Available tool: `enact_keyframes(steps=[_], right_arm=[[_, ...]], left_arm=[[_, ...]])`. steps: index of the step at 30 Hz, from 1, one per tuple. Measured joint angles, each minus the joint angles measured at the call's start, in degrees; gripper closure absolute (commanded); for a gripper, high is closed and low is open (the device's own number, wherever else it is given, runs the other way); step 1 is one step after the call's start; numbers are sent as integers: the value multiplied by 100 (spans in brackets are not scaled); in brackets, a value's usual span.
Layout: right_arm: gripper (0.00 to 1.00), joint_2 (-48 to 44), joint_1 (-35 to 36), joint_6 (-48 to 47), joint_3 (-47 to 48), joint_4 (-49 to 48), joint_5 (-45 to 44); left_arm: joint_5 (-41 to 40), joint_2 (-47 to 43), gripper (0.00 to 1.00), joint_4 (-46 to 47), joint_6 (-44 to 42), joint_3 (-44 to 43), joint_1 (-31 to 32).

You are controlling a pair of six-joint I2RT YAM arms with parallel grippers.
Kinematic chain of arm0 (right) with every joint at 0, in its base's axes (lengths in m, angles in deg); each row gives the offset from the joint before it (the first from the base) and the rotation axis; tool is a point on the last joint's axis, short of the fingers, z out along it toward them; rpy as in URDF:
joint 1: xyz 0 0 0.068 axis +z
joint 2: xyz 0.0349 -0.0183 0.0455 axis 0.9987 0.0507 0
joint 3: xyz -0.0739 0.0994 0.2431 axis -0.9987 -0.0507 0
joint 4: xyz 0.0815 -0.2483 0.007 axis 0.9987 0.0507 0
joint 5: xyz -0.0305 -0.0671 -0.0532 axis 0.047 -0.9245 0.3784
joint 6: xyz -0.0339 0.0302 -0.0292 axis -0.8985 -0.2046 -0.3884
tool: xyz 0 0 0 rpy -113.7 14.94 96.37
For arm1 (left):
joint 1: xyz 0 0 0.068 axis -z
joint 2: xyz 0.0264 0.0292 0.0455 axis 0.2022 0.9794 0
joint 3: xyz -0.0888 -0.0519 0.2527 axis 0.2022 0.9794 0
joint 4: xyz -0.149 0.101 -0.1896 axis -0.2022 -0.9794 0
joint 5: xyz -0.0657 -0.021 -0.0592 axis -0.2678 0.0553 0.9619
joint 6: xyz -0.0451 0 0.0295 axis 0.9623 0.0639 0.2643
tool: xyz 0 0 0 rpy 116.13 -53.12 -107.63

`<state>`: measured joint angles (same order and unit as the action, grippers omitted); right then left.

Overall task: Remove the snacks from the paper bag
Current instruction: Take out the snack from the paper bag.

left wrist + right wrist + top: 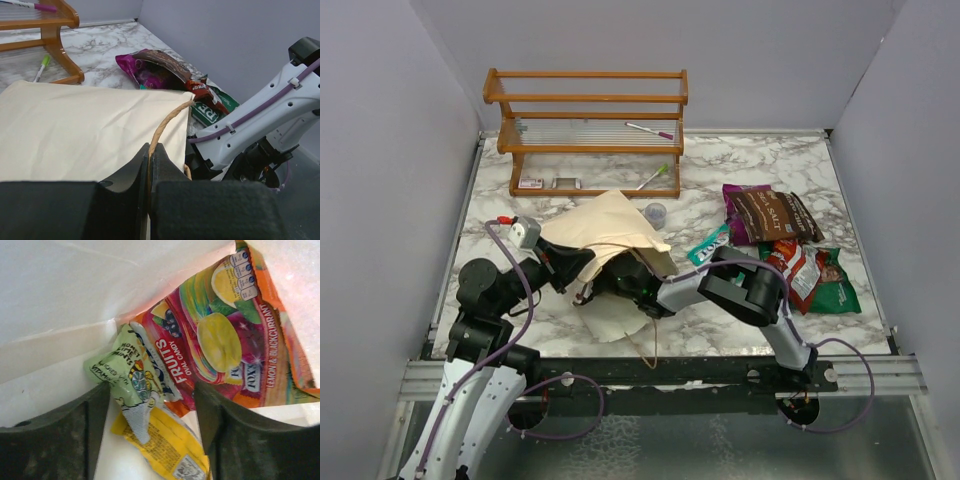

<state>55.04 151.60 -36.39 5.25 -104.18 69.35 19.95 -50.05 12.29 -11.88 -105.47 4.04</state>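
The cream paper bag [605, 232] lies on its side on the marble table, mouth toward the arms. My left gripper [150, 148] is shut on the bag's tan string handle [167, 120] at the mouth edge. My right gripper [152, 397] reaches inside the bag [70, 295], its jaws open. Between its fingers lie a light green mint packet [122, 371] and a yellow packet [167, 447], neither clamped. An orange and red fruit candy packet [230, 345] sits just beyond. Outside, on the right, lie brown-purple [770, 213], red [798, 268], green [838, 292] and teal [706, 245] snacks.
A wooden rack [588, 125] with pens stands at the back, and a small clear cup [656, 212] is just behind the bag. Grey walls close three sides. My right arm [260, 117] crosses close beside the left gripper.
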Motion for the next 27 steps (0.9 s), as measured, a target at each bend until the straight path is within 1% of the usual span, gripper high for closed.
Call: enact_keyframes(steps=[3, 6, 7, 9, 10, 17, 18, 20, 24, 26, 27], right_arm=[[61, 328, -13, 308, 385, 63, -11], [72, 522, -13, 603, 608, 144, -50], [78, 522, -13, 680, 608, 157, -70], [93, 492, -15, 837, 599, 149, -92], [97, 468, -17, 905, 577, 151, -98], [98, -396, -50, 1316, 55, 369, -22], [98, -396, -50, 1316, 55, 369, -22], [98, -800, -50, 1453, -225, 385, 24], [97, -1064, -50, 1626, -577, 367, 114], [87, -1062, -50, 1674, -651, 374, 133], [79, -1054, -50, 1707, -682, 374, 136]], left_arm=[[0, -15, 100, -22, 0, 0, 0], [-33, -28, 100, -37, -2, 0, 0], [-50, -39, 100, -48, -4, 0, 0], [-90, -66, 100, -76, -7, 0, 0], [-116, -81, 100, -92, -7, 0, 0], [-367, -109, 100, -170, -31, -2, 0], [-437, -109, 100, -184, -42, -2, 0], [-531, -109, 100, -190, -57, -2, 0], [-671, -144, 100, -229, -90, -2, 0], [-719, -175, 100, -262, -107, -4, 0], [-726, -188, 100, -280, -114, -9, 0]])
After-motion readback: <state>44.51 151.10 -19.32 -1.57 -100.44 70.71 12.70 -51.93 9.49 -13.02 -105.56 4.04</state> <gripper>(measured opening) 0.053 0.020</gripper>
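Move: The green packet deep in the paper bag lies about 4 cm left of the open right hand, 1 cm ahead and 3 cm below. The fruits candy bag leans about 6 cm ahead, 5 cm left and 2 cm up from that hand; the yellow packet is some 5 cm ahead, 1 cm left and 4 cm below. From the left hand, which holds the bag's handle, the green packet is roughly 8 cm ahead, 4 cm left and 26 cm below. The right fingers shut fully on nothing beside the green packet: the hand reaches about 2 cm left and down, slightly forward, as they begin closing, then draws back right, up and back some 6–7 cm, dipping slightly last, while rolling about 15 degrees, its top towards forward. The left hand keeps its pinch on the handle and eases 2 cm left and forward, turning slightly counter-clockwise. ##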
